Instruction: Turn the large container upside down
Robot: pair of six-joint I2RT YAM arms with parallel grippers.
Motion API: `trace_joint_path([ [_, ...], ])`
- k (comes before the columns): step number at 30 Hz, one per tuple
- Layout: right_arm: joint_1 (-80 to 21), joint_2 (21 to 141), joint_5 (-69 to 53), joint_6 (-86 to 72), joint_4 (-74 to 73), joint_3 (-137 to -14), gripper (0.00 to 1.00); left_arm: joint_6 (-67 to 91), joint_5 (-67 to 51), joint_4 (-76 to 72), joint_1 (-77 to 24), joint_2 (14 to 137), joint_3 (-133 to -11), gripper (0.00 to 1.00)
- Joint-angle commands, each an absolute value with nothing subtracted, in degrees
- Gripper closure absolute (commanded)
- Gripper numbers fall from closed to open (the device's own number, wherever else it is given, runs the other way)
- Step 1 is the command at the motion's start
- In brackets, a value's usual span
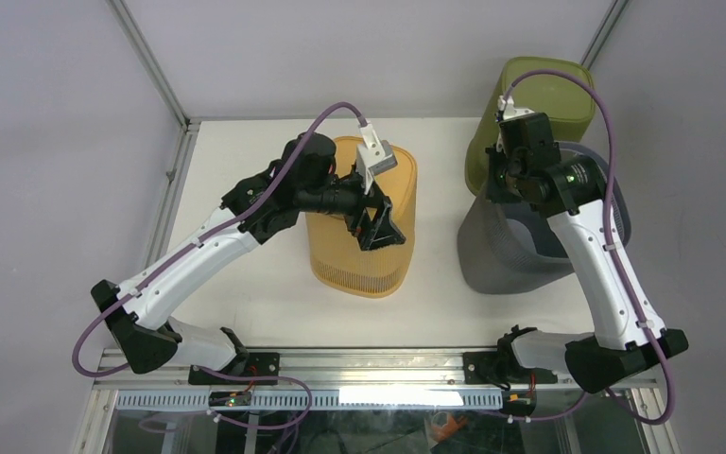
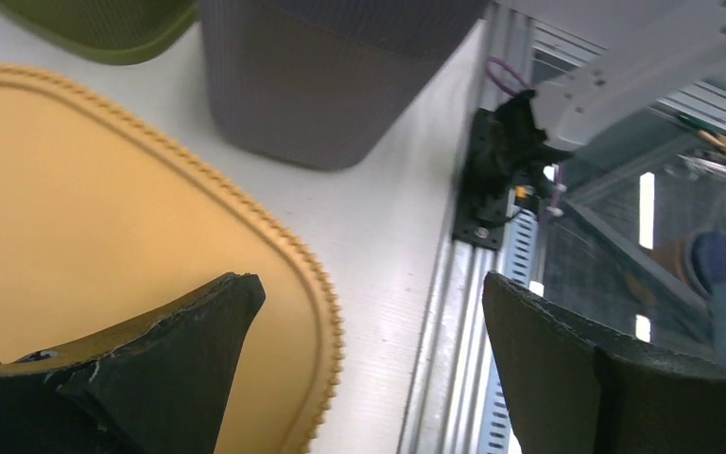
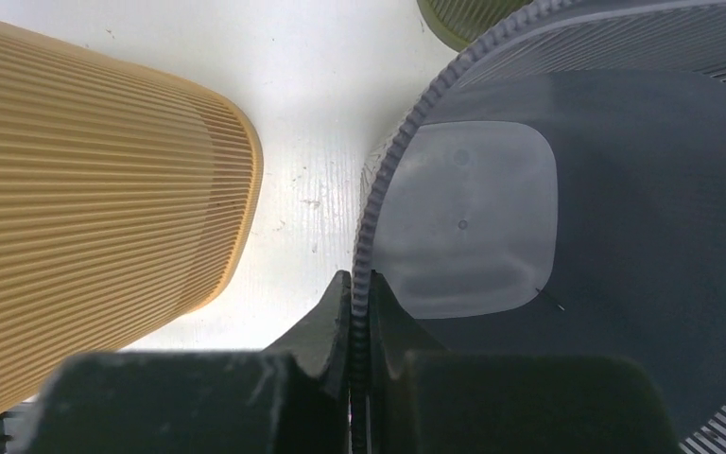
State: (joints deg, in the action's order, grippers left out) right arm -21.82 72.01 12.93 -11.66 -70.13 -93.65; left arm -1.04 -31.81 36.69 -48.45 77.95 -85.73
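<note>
A grey ribbed container [image 1: 510, 255] stands upright and open at the right; its pale floor shows inside in the right wrist view [image 3: 463, 218]. My right gripper [image 1: 505, 187] [image 3: 360, 276] is shut on its toothed rim, one finger inside and one outside. An orange ribbed container [image 1: 364, 255] stands mid-table with a flat closed face up [image 2: 85, 208]. My left gripper [image 1: 376, 222] [image 2: 373, 279] is open above it, one finger [image 2: 180, 350] over the flat face and the other past its edge.
An olive green container [image 1: 548, 95] stands behind the grey one at the back right corner. The grey container also shows in the left wrist view [image 2: 321, 85]. The orange container's side [image 3: 85, 189] lies a short gap left of the grey rim. The metal rail [image 1: 378, 359] runs along the near edge.
</note>
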Motion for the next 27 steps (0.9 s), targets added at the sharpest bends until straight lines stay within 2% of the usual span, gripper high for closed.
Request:
trace_joint_path([
  [1, -21.63, 69.72, 10.38, -14.81, -62.39, -94.46, 1.00, 0.04, -18.30, 35.21, -49.18, 76.84, -89.65, 0.04],
  [4, -21.56, 69.26, 12.44, -15.16, -61.98, -94.96, 1.00, 2.16, -22.55, 32.83, -49.14, 76.50, -95.14, 0.01],
  [7, -21.13, 67.72, 16.46, -15.64, -61.96, -95.03, 1.00, 6.86, -35.90, 33.10, -49.22, 79.77, -101.43, 0.01],
  [9, -20.33, 66.49, 19.36, -16.16, -62.01, -94.90, 1.00, 11.27, -42.74, 30.75, -49.77, 81.50, -101.50, 0.01],
  [16, -19.16, 61.01, 24.13, -16.44, -60.33, -93.64, 1.00, 13.68, -49.15, 29.77, -53.23, 90.50, -97.20, 0.01],
  [22, -19.16, 60.23, 26.14, -15.71, -61.38, -95.05, 1.00, 8.68, -41.04, 35.28, -54.93, 95.54, -97.38, 0.02],
  [27, -19.17, 60.08, 26.64, -15.36, -61.35, -95.10, 1.00, 6.87, -25.85, 38.18, -51.82, 99.59, -96.62, 0.03],
])
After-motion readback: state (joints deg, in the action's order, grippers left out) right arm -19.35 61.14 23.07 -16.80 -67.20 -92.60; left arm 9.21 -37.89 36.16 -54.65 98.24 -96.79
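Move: The gray container, the large one being turned, has its middle some 10 cm to the right of the right hand, about level with it and 16 cm below, its left rim already pinched there; the olive container stands about 22 cm ahead and 7 cm right, the orange one 30 cm left and 2 cm ahead. From the empty left hand the gray container lies roughly 37 cm right and 9 cm ahead, the upturned orange one 10 cm ahead and 3 cm left, both 17 cm lower. Keeping its pinch on the gray container's left rim, the right hand draws it about 5 cm to the right and 5 cm up, easing slightly back while the fingers tip up and swing clockwise some 15 degrees each, to lean the container over to the right. Meanwhile the open left hand rises some 10 cm clear of the orange container's near right corner, then travels about 9 cm right and sinks to 5 cm below its starting height, rolling a little, towards the gray container's lower left side without reaching it. ##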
